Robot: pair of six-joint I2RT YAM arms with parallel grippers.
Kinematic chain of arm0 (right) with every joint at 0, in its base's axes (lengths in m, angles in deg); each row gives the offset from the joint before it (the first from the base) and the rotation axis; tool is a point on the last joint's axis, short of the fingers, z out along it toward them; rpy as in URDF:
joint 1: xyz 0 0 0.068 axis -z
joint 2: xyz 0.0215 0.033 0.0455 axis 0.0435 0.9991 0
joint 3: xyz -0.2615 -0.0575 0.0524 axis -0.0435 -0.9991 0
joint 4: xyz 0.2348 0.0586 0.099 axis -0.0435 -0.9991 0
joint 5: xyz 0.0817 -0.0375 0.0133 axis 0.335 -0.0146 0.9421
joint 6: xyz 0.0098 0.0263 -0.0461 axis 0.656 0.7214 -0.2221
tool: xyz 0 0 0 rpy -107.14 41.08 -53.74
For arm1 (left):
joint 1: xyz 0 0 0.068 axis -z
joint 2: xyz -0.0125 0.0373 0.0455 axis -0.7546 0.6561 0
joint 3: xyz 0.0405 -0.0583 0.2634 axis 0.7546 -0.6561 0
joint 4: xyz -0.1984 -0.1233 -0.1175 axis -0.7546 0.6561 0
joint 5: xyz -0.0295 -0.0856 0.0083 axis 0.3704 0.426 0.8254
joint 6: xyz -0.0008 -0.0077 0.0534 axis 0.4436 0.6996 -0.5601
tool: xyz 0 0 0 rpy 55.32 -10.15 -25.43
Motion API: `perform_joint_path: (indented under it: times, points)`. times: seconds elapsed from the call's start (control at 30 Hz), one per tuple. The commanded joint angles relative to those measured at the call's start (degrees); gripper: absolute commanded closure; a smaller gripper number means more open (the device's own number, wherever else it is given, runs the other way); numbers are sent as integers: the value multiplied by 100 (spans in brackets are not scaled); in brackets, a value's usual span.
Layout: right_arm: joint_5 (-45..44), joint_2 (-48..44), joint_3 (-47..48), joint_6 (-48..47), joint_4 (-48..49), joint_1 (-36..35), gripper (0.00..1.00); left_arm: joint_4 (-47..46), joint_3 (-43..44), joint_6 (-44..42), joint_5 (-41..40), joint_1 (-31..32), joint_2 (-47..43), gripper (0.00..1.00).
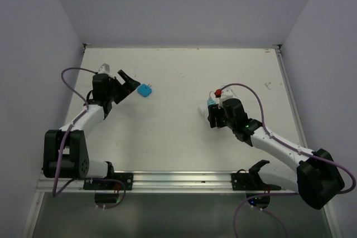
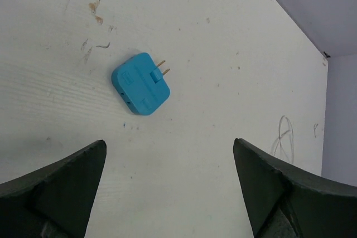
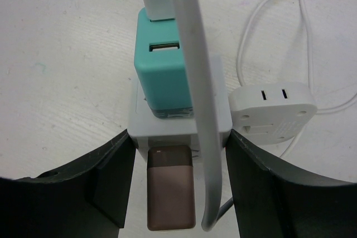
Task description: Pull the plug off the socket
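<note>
The socket [image 3: 178, 116], a pale grey-white cube, sits between my right gripper's [image 3: 179, 137] fingers, which press on its two sides. A teal charger [image 3: 163, 76] with a white cable [image 3: 192, 54] is plugged into its top face. A brown plug [image 3: 171, 188] sticks out of its near face, between the fingers. In the top view the right gripper [image 1: 214, 116] is at centre right, with the teal charger [image 1: 210, 103] just beyond it. My left gripper [image 2: 169, 143] is open and empty. It hovers short of a blue plug adapter [image 2: 141, 84] lying loose on the table, also in the top view [image 1: 145, 90].
A smaller white adapter block [image 3: 273, 107] with two dark slots lies right of the socket, touching my right finger's tip. Thin white cable [image 3: 304, 4] loops behind it. A red piece [image 1: 217, 92] sits beyond the right gripper. White walls close the table on three sides.
</note>
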Motion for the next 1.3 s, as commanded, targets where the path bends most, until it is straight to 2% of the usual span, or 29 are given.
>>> perform_joint_path:
  times: [0.0,0.23,0.4,0.47,0.6,0.67,0.9,0.97,1.27]
  points:
    - [-53,-257,-75,104,164,-16,55,1379,346,-1070,-305,-40,-836,0]
    - [8,-213,-110,156,94,-16,54,2268,267,-2056,-375,-40,-2104,1]
    - [113,-152,-259,271,199,-16,52,2094,-189,-2365,-367,-40,-2798,1]
    - [157,-125,-303,306,208,-16,50,1935,-374,-2383,-279,-40,-2878,1]
    - [219,-151,-321,324,138,-16,36,1733,-585,-2374,-94,-40,-2870,2]
    - [201,-195,-321,350,103,-16,33,1689,-664,-2383,-129,-40,-2861,2]
    - [166,-354,-66,447,-231,-16,5,1688,-691,-2418,-112,-40,-2790,2]
    - [184,-450,21,491,-301,-16,1,1697,-691,-2400,-112,-40,-2764,2]
    - [368,-714,531,763,-784,-16,1,1706,-691,-2427,-42,-40,-2755,2]
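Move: The left hand, open and empty, has the blue plug on the table about 6 cm ahead of it, 4 cm to its right and 9 cm below. The right hand still grips the white socket, its middle right at the fingertips and some 2 cm lower. On that socket the teal adapter stands about 4 cm ahead of the right hand, while the brown plug sits about 3 cm behind it, 1 cm to its right and 3 cm lower. Back and up, away from the blue plug, the left hand swings some 9 cm towards its base, rising about 8 cm before sinking 5, its left side rolling up 20 degrees; then it stays there, open. Meanwhile the right hand eases back and down 1.5 cm with the socket, opens wide to let go of it, and rises about 3.5 cm clear. ##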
